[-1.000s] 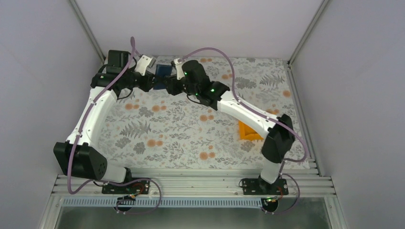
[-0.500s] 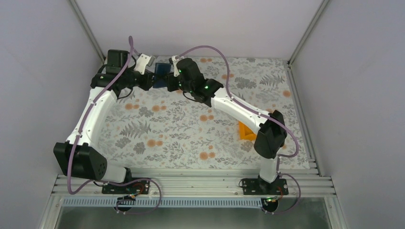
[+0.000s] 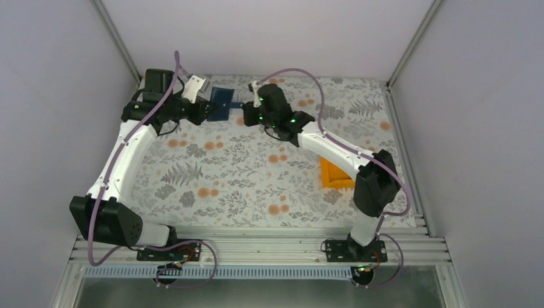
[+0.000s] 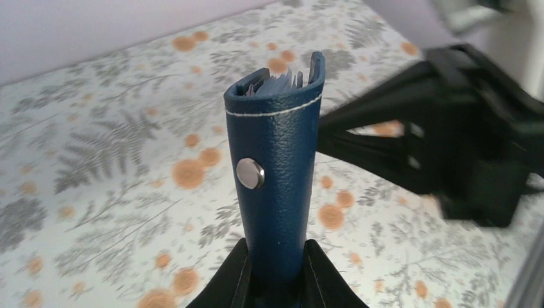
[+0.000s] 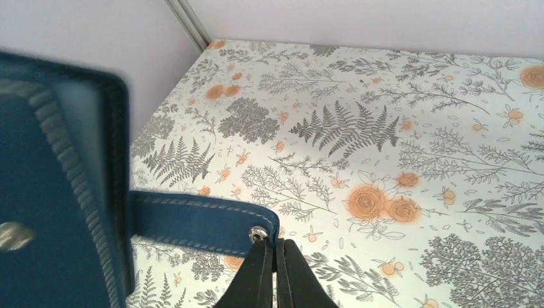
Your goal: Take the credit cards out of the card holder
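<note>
The dark blue card holder hangs in the air over the back of the table, upright in my left gripper, which is shut on its lower end. Its stitched spine and a metal snap face the left wrist camera. Thin edges of the credit cards peek out of its top. My right gripper is shut on the tip of the holder's side tab, beside the tab's snap stud, jaws pressed together. The tab stretches out sideways from the holder.
An orange bin lies on the floral tablecloth under the right forearm. Grey walls and metal frame posts close off the back and sides. A purple cable loops over each arm.
My right gripper has closed on the side tab and drawn back to the right, pulling the tab out from the holder. The left gripper still holds the holder at the same spot.
</note>
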{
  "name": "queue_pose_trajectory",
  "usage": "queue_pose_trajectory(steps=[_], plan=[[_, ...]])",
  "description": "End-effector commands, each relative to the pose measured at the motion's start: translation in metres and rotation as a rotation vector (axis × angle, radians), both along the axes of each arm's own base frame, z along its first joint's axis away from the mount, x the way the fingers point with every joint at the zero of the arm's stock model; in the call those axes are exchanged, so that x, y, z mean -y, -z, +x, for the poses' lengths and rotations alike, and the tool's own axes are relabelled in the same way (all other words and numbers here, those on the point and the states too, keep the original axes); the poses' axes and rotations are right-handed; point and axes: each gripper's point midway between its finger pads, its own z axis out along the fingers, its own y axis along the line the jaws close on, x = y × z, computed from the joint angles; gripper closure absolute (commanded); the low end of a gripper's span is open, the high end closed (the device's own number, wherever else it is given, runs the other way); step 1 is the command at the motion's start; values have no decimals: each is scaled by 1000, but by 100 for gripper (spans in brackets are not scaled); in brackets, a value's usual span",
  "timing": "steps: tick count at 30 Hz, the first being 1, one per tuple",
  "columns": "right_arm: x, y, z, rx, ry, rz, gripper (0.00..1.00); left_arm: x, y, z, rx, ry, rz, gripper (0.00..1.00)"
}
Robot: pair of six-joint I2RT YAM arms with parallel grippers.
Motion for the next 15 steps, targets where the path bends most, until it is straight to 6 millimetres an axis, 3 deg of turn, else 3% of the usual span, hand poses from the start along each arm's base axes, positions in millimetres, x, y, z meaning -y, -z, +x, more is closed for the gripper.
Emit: queue_pose_trajectory(steps=[1,3,4,8,12,15], plan=[[73,4,23,6,72,-26,96,0,-38,-12,105,45,-13,98],[71,-3,12,34,-74,11,96,4,-40,-17,114,92,-14,98],[67,-16,1,63,-165,34,95,9,-42,-22,116,131,-21,98],[54,-49,-40,176,-429,63,65,22,-63,-48,144,273,-60,98],[51,-94,-78,295,-623,146,46,11,-105,-52,250,214,9,98],[49,-132,-98,371,-721,203,38,13,-140,-69,321,240,7,98]])
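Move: The left hand already holds the card holder by one edge; its middle lies about 3 cm to that hand's right, 2 cm ahead and 2 cm lower, well above the table. The right hand already pinches the end of the unsnapped strap, with the holder's middle some 6 cm to its left, 1 cm back and about 1 cm higher. From the left hand, that strap end is roughly 9 cm right, 3 cm ahead and 3 cm lower. The right hand, still shut on the strap, tugs it rightward away from the card holder, drawing the left hand about 2 cm along with it, then opens to about half and lets go, carrying on to the right, up and back to end some 6 cm right, 7 cm up and 5 cm back, turned about 30 degrees counter-clockwise with its fingers tilting up. The left hand keeps its grip on the holder and lifts it about 8 cm while drawing it back some 4 cm, turning slightly clockwise and tipping its fingers up. ##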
